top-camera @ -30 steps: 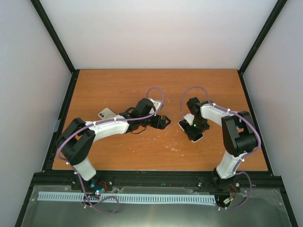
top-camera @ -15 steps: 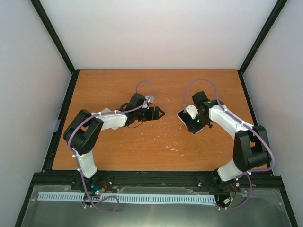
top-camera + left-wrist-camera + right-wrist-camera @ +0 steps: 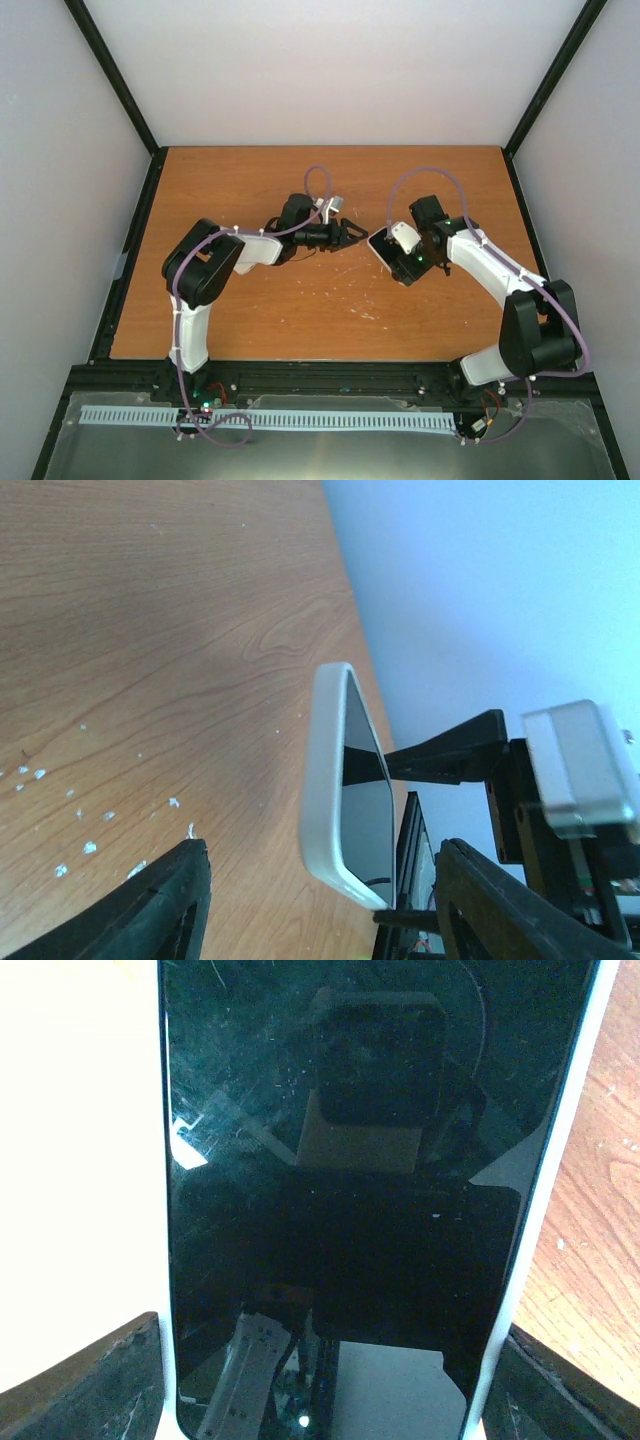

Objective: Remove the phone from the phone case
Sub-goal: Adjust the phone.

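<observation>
The phone has a black screen and sits in a white phone case. My right gripper is shut on the case's two long sides and holds it off the table, right of centre. In the left wrist view the case shows edge-on, with the dark screen facing right. My left gripper stands open with one finger on each side of the phone's near corner and a gap on both sides. From above, the left gripper points right at the phone's left end.
The wooden table has white flecks near its middle. Black frame rails run along its edges, with pale walls behind. Both arms reach inward and meet near the table's centre.
My left arm swung right toward the phone and its jaws narrowed. My right arm carried the phone up.
</observation>
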`<move>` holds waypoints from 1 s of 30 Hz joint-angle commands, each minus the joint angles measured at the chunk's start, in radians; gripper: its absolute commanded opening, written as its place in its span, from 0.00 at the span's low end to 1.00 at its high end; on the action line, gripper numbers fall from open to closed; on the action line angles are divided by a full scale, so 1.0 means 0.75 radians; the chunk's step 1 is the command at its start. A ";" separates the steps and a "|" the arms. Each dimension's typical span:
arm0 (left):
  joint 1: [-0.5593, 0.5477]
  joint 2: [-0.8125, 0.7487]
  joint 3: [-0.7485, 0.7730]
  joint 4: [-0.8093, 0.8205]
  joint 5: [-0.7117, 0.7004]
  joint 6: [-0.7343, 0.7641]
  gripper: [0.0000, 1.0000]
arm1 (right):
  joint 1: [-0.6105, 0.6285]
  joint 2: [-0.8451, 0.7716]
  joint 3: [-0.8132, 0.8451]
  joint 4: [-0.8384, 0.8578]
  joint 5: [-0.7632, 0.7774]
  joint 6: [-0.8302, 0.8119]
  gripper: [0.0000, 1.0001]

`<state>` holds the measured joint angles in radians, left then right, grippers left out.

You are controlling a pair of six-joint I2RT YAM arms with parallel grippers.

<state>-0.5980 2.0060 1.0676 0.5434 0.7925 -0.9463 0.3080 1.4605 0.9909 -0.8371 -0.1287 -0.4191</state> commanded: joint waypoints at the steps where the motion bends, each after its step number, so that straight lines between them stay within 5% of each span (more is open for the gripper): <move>1: -0.014 0.056 0.090 0.109 0.094 -0.087 0.60 | -0.005 -0.068 0.003 0.026 -0.092 -0.025 0.63; 13: -0.065 0.182 0.267 0.060 0.249 -0.135 0.31 | -0.004 -0.083 0.011 0.039 -0.084 -0.010 0.61; 21: -0.090 0.214 0.290 0.062 0.283 -0.184 0.28 | -0.003 -0.103 -0.011 0.064 -0.069 -0.006 0.61; 30: -0.094 0.220 0.279 0.140 0.318 -0.221 0.13 | -0.003 -0.131 -0.019 0.060 -0.072 -0.007 0.61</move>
<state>-0.6643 2.1674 1.2495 0.5758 0.9924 -1.0943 0.3073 1.4025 0.9787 -0.8253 -0.1730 -0.4248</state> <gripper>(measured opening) 0.153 0.782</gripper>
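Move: The cased phone, screen up in the right hand's grip, has its middle roughly 9 cm to the left hand's right, 6 cm back and 3 cm lower. Its near short end is only about 5 cm to the right, 1 cm back and 1 cm below, with the right fingertips some 12 cm right, 9 cm back and 3 cm below. From the right hand, the phone's middle lies about 3 cm ahead and 3 cm left, level in height. Rightward about 5 cm, with a small rise and dip on the way and then some 2.5 cm back, the left hand goes in to the phone's near end, turning about 15 degrees clockwise. Its fingers close from well open to nearly shut, one over the screen and one underneath, to pinch that end; the right hand keeps its grip on the long edges and rises about 1.5 cm. ##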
